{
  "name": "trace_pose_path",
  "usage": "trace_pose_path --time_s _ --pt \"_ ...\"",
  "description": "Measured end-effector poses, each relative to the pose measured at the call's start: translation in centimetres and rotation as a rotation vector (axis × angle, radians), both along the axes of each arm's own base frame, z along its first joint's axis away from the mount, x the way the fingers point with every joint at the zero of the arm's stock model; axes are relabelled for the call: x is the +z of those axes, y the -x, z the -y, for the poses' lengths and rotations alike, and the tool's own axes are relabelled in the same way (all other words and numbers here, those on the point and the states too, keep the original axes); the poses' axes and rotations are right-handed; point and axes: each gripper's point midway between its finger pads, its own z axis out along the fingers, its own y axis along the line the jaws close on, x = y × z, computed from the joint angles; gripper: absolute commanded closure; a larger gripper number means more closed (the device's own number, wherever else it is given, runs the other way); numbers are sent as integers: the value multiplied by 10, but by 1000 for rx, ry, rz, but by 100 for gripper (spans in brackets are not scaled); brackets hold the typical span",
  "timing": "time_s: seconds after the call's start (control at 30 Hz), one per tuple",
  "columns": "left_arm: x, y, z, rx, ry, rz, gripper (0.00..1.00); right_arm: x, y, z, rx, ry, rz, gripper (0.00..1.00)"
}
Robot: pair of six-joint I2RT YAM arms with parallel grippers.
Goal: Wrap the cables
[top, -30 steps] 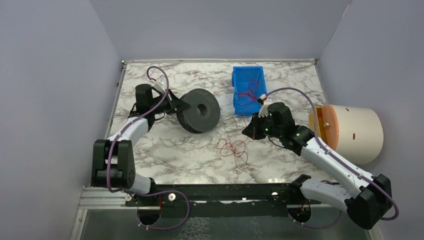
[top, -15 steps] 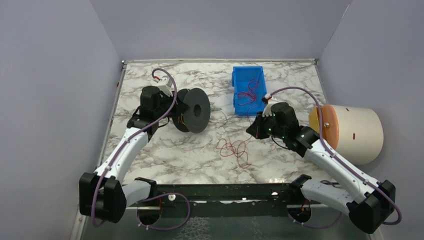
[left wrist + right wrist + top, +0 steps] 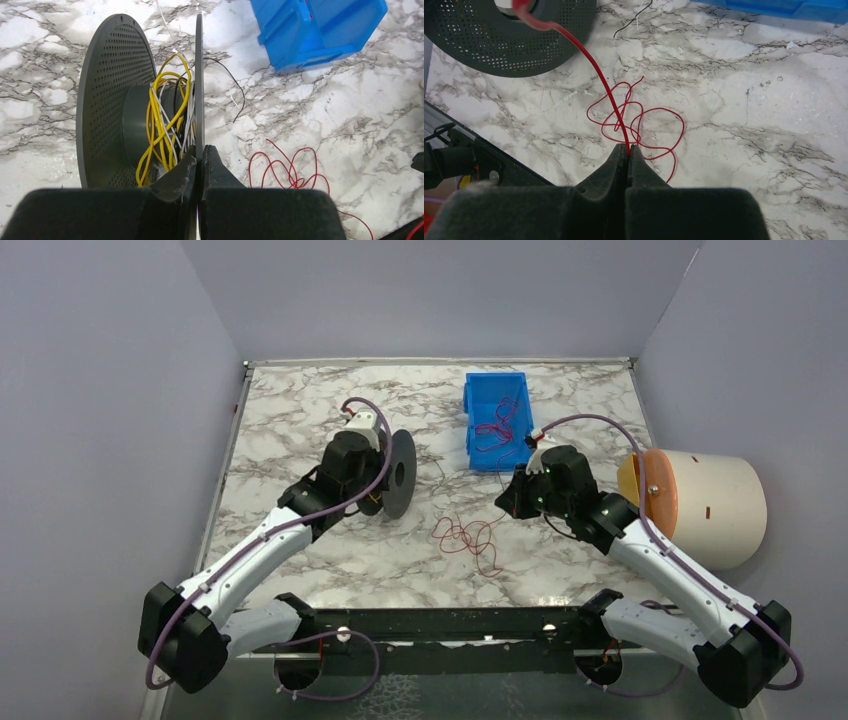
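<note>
A grey perforated spool [image 3: 399, 473] stands on edge on the marble table, and my left gripper [image 3: 377, 483] is shut on the rim of its near flange [image 3: 199, 75]. Yellow and white cables [image 3: 165, 115] are wound loosely on the spool's hub. A thin red cable [image 3: 466, 535] lies in loose loops on the table between the arms. My right gripper [image 3: 627, 148] is shut on one strand of this red cable [image 3: 599, 75], which curves up from the fingers. In the top view the right gripper [image 3: 506, 503] hangs just right of the loops.
A blue bin [image 3: 470, 400] with more red cables [image 3: 495, 433] stands at the back centre. A cream cylinder [image 3: 715, 505] with an orange lid [image 3: 658, 498] lies at the right edge. A short black wire [image 3: 235, 95] lies beside the spool. A black rail [image 3: 450, 625] runs along the near edge.
My left arm has turned the spool from nearly face-on to nearly edge-on. The right gripper shifted slightly back and right, still holding the red cable.
</note>
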Motion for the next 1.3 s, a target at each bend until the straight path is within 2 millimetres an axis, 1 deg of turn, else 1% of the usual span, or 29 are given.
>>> trace_pose_path --time_s 0.23,0.53,0.7,0.8,0.9,1.03,1.13,1.3 --pt "-5 7 27 45 -124 21 100 0 0 1 -3 3 0 99" --pt "-10 5 64 112 -246 50 100 -1 0 5 -15 21 6 99" --pt "-9 4 84 131 -273 69 92 -1 -1 9 -20 37 19 99" --pt "-9 2 89 139 -282 76 84 0 -1 10 -21 43 25 99" --pt "-8 -1 90 156 -291 86 78 0 0 11 -22 46 24 99" --pt "-1 -5 92 173 -280 100 71 1 1 12 -21 48 25 99" --pt "1 -6 92 177 -275 104 69 1 1 12 -20 48 25 99" --pt "0 -6 92 177 -277 104 62 1 1 12 -19 49 26 99"
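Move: The left hand already pinches the top rim of the spool's right flange; the spool's middle lies about 9 cm below that hand, some 2 cm ahead and 1 cm to its left. The clear spot for it is about 8 cm to the hand's right, 2 cm ahead. The red cable loops lie roughly 16 cm right and 9 cm back, the blue box 24 cm right and 17 cm ahead, both some 17 cm lower. From the right hand, the spool is about 23 cm left, 9 cm ahead, 7 cm below. Still gripping the rim, the left hand carries the tilted spool about 9 cm to the right, towards the blue box's side of the table and almost level, while rolling some 15 degrees so that its left side rises and swinging about 10 degrees counter-clockwise to bring the spool upright. Then the left hand all but stops and opens its fingers about a third of their range, letting go of the flange but staying astride it with one finger between the two flanges, as the right hand keeps its pinch on the red cable and drifts only about a centimetre right. ##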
